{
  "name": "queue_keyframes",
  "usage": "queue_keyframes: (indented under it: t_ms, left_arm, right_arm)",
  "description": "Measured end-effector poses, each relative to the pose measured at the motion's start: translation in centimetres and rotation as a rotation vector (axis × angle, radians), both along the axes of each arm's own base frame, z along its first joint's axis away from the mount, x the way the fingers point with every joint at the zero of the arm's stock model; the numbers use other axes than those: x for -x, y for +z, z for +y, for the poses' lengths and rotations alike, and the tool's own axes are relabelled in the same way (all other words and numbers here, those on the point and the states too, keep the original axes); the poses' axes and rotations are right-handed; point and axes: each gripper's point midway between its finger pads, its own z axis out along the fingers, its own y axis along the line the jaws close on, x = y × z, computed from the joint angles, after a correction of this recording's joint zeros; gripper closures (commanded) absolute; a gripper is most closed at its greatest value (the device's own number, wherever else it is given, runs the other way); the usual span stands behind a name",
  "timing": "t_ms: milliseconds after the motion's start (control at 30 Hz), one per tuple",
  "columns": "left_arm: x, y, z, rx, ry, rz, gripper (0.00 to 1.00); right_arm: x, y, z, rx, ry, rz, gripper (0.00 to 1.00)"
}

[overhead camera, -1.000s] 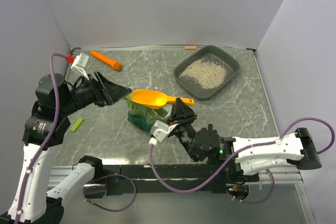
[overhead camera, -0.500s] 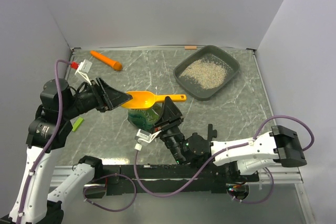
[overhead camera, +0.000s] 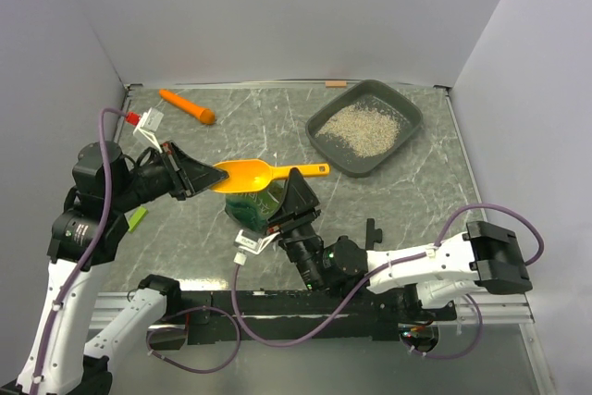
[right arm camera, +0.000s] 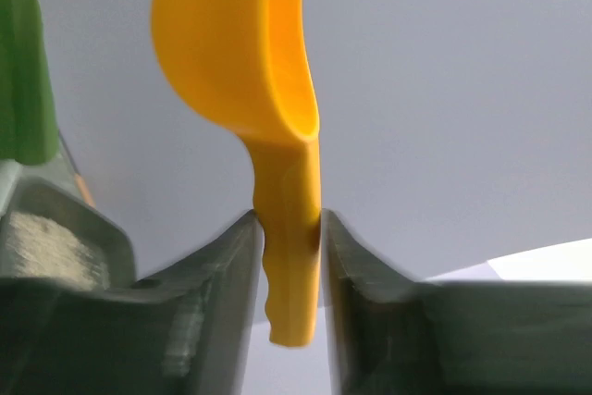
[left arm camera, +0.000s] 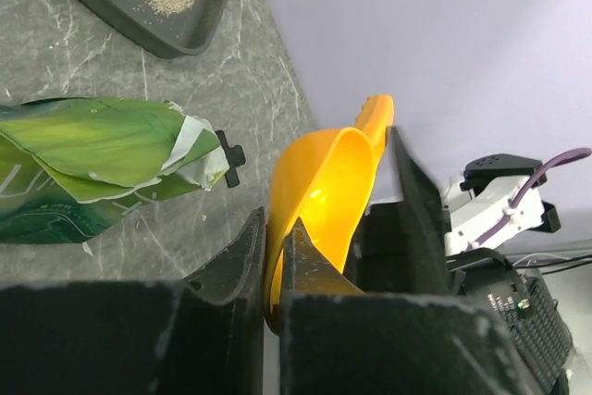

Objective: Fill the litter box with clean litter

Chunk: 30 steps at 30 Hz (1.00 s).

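The dark grey litter box (overhead camera: 413,123) sits at the back right with a layer of pale clean litter (overhead camera: 365,127) in it. An orange scoop (overhead camera: 250,173) hangs level above the green bag (overhead camera: 248,207) in the middle. My left gripper (overhead camera: 215,176) is shut on the rim of the scoop's bowl (left arm camera: 328,182), one finger inside it and one outside (left arm camera: 275,228). My right gripper (overhead camera: 296,178) is opening around the scoop's handle (right arm camera: 289,219), which stands between its fingers. The litter box (left arm camera: 185,39) and the bag (left arm camera: 92,154) also show in the left wrist view.
An orange carrot-shaped toy (overhead camera: 188,106) lies at the back left. A small green strip (overhead camera: 136,219) lies by the left arm. A tan tag (overhead camera: 335,84) sits at the back edge. Pale walls close in three sides.
My right arm shifted the scoop slightly left above the bag. My left gripper reached the bowl and closed on its rim.
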Motion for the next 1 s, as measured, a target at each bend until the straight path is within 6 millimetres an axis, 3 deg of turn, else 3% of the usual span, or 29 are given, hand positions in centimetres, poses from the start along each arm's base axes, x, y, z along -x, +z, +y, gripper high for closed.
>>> queue_keyframes:
  t_ms: [33, 233, 500, 733, 867, 1000]
  left_arm:
    - [0.0, 0.0, 0.0, -0.002, -0.001, -0.002, 0.99]
    - [-0.1, -0.6, 0.1, -0.033, -0.006, -0.031, 0.99]
    - [-1.0, -0.7, 0.4, -0.074, 0.008, -0.107, 0.99]
    - [-1.8, -2.0, 0.1, -0.099, -0.025, -0.158, 0.99]
    - [-1.5, -2.2, -0.4, -0.090, -0.067, -0.214, 0.99]
    - [-0.7, -1.2, -0.7, -0.073, -0.107, -0.287, 0.99]
  right_arm:
    - [0.0, 0.0, 0.0, -0.014, 0.004, 0.006, 0.35]
    - [-0.1, -0.2, -0.6, -0.108, 0.072, 0.149, 0.23]
    - [1.7, 3.3, -2.0, -0.360, 0.329, 0.543, 0.08]
    - [1.4, 3.2, -4.9, -0.580, 0.454, 0.879, 0.11]
    - [0.9, 2.4, -4.8, -0.690, 0.484, 1.045, 0.12]
    - [0.0, 2.4, -4.1, -0.834, 0.532, 1.191, 0.12]
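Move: The orange scoop's handle is still between the right fingers. From the left hand, which is shut on the bowl's far rim, the handle lies about 13 cm to the right, roughly level. The bowl is some 9 cm left of the right hand. The green litter bag stands about 9 cm left of the right hand, 2 cm farther out and 27 cm below. The litter tray is some 25 cm ahead, 17 cm right and 36 cm below. Open the right gripper wide and let go of the scoop's handle. Draw it up, back and about 5 cm right, turning the wrist nearly 90 degrees so the fingers swing from forward to left. Then ease slightly forward and left, fingers spread towards the handle's end. Keep the left gripper pinching the bowl's rim, turning it some 15 degrees. ##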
